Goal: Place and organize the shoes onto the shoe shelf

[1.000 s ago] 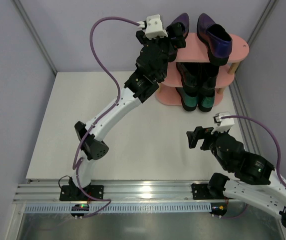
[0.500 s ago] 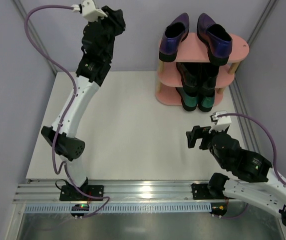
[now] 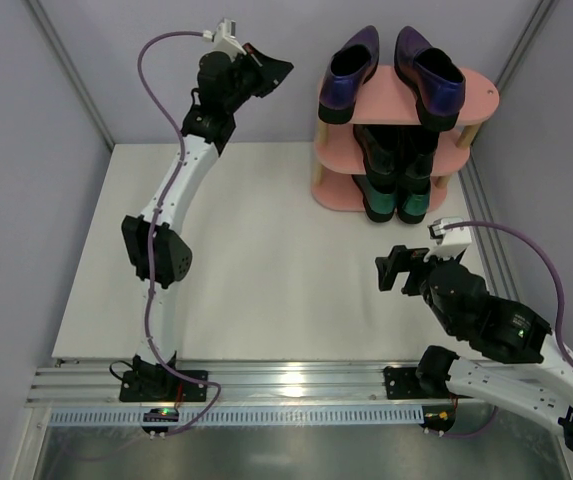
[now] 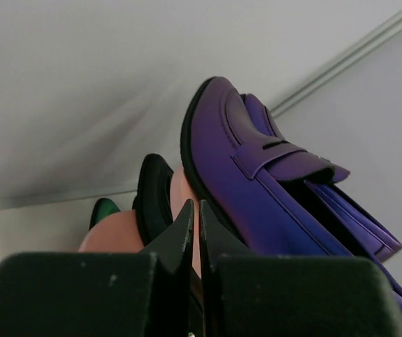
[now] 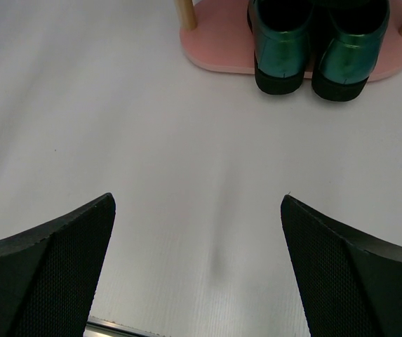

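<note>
The pink shoe shelf stands at the back right of the table. Two purple shoes sit on its top board, black shoes on the middle one and green shoes on the bottom one. My left gripper is raised left of the top board, shut and empty. In the left wrist view its tips point at the purple shoe, with a black shoe and a pink board behind. My right gripper is open and empty above the table. It faces the green shoes.
Grey walls close in the table at the back and both sides, with metal posts in the corners. A rail runs along the near edge. A pale wooden post rises from the shelf's bottom board.
My left arm drew back from the purple shoe, swung far left, then came partway back toward the shelf. The right arm barely moved. The shoes stay put.
</note>
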Robot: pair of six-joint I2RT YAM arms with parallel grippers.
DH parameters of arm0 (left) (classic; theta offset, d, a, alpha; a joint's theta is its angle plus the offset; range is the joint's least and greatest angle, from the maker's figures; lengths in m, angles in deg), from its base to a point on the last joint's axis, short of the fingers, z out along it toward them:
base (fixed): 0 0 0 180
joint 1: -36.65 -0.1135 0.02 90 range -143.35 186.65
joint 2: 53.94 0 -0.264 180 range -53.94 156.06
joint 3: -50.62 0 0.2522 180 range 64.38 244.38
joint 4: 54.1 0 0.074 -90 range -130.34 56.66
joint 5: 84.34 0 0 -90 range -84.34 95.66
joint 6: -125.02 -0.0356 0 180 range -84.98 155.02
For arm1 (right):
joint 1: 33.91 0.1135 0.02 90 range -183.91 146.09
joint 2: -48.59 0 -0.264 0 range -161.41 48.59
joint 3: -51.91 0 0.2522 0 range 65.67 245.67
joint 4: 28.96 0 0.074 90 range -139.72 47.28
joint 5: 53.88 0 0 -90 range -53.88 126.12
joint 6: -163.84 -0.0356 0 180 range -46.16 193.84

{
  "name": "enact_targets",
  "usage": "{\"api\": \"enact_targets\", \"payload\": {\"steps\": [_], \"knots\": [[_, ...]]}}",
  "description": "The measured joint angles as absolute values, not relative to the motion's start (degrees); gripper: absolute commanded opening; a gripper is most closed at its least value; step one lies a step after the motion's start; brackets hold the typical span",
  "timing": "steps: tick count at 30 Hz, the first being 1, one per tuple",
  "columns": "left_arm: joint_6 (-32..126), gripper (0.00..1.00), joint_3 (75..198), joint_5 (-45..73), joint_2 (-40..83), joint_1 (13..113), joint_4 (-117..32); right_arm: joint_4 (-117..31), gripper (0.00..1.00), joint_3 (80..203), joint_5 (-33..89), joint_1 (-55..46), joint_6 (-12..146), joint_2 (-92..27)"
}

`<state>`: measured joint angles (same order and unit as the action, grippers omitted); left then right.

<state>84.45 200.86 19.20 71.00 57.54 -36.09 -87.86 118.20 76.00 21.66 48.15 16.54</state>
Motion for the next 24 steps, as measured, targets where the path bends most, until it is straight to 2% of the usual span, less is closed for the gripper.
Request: {"api": "enact_targets", "payload": {"steps": [11,16,24], "knots": [[90.83,0.0,195.66,31.13,70.89,57.73,-41.96,-88.91,1.0,118.2,76.46,21.81,46.46,15.97],[90.5,0.0,191.09,32.88,70.48,59.31,-42.01,-89.98,1.0,118.2,76.94,21.86,46.07,16.28],[88.82,0.0,190.77,33.34,70.04,62.5,-41.9,-91.54,1.0,118.2,77.55,21.86,45.09,17.55]]}}
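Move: The left purple shoe on the rack's top shelf has its middle some 13 cm to the right of the left hand, about 3 cm ahead and 5 cm below; its heel end reaches back behind the hand. The right purple shoe stands roughly 17 cm farther right, level with the first. The top shelf's middle is about 25 cm right, 1 cm ahead and 10 cm below the left hand. From the right hand, the left purple shoe is some 40 cm ahead, 8 cm left and 12 cm up. Shut fingertips of the left hand come up against the outer left side of the left purple shoe near its heel and push the heel inward. To get there the hand goes about 8 cm right, drawing back some 6 cm and sinking about 5 cm, while it turns roughly 20 degrees clockwise with the fingers kept closed. ##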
